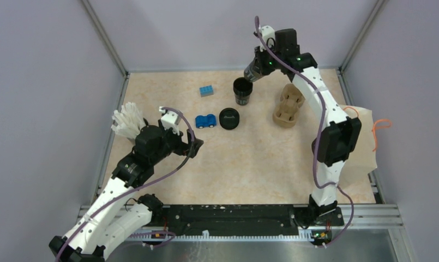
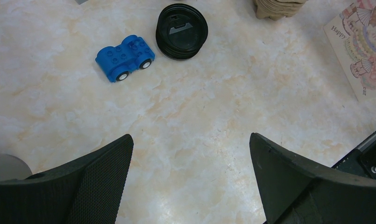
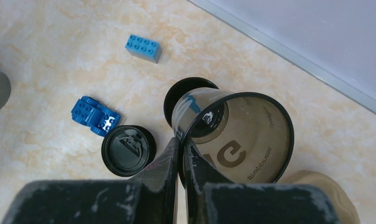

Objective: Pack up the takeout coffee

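A stack of black takeout coffee cups (image 1: 242, 90) (image 3: 188, 88) stands upright on the table at the back. A stack of flat black lids (image 1: 229, 118) (image 2: 181, 31) (image 3: 128, 150) lies nearer, beside a toy car. Above and to the right of the stacked cups, my right gripper (image 1: 256, 65) (image 3: 181, 140) is shut on the wall of another black cup (image 1: 253, 72) (image 3: 256, 135). This one has a brown printed inside and is lifted and tilted. My left gripper (image 1: 194, 146) (image 2: 190, 137) hangs open over bare table, short of the lids, holding nothing.
A blue toy car (image 1: 205, 121) (image 2: 125, 58) sits left of the lids, and a blue brick (image 1: 206, 90) (image 3: 143, 48) lies behind it. The brown pulp carrier (image 1: 289, 105) is at the back right. A grey cup of white utensils (image 1: 127, 123) stands left. A printed paper bag stands right.
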You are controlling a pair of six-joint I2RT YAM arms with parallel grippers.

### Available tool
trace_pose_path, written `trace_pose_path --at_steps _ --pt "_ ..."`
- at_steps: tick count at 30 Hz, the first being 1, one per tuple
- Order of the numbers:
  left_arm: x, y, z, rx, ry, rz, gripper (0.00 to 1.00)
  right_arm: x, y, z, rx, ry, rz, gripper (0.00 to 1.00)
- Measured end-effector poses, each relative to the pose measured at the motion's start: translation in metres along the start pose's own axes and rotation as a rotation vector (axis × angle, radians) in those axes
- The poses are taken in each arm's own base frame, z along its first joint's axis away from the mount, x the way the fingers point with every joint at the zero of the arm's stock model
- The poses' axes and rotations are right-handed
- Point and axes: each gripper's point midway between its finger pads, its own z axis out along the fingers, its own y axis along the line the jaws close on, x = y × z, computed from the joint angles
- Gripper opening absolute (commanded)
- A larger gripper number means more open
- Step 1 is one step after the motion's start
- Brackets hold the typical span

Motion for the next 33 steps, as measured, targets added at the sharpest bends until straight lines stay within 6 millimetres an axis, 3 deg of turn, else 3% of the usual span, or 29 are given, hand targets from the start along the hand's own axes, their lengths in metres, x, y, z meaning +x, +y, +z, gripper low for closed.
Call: trace_pose_path --at_steps 4,6,8,9,13,23,27,33 --pt "-0.001 0.002 0.000 -0.013 -0.005 0.001 0.99 -0.017 0.014 -0.033 0.082 -0.020 -0.015 0.02" --pt "-0.002 0.003 -0.001 -0.020 -0.011 0.001 0.99 -0.021 0.035 -0.048 0.108 -0.026 -0.033 0.02" --pt "-0.004 0.004 -0.003 -0.027 -0.021 0.002 0.99 -0.011 0.061 -0.060 0.115 -0.013 -0.048 0.02" --pt "-0.005 0.005 -0.005 -0.035 -0.029 0.002 0.99 0.001 0.080 -0.066 0.112 0.007 -0.056 0.02" --pt "-0.012 0.009 -0.014 -0.061 -0.068 0.004 0.99 0.048 0.123 -0.078 0.117 0.089 -0.063 0.03" --pt "-0.034 0.017 -0.041 -0.122 -0.198 0.005 0.99 0.202 0.179 -0.086 0.225 0.411 -0.113 0.03" --pt "-0.038 0.020 -0.045 -0.143 -0.222 0.002 0.99 0.230 0.195 -0.089 0.242 0.456 -0.135 0.04" --pt "-0.040 0.025 -0.048 -0.168 -0.235 -0.001 0.99 0.258 0.205 -0.076 0.290 0.503 -0.158 0.08"
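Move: The right hand holds a cup by its rim; the clear table patch it goes to lies about 27 cm back, 2 cm left and some 27 cm below. The cup stack is about 2 cm ahead and 5 cm left, the lid stack 6 cm back and 11 cm left, the cup carriers 1 cm back and 18 cm right, all 21 to 25 cm lower. From the left hand, that patch is level ahead, 21 cm right, 22 cm below. Still pinching the cup's rim, the right hand carries it away from the cup stack, rising about 4 cm at first, then sweeping back some 29 cm and slightly left between lids and carriers while sinking to 17 cm below its start, its left side rolling down about 30 degrees. The open left hand backs off roughly 5 cm left and 5 cm up, tipping up slightly. ##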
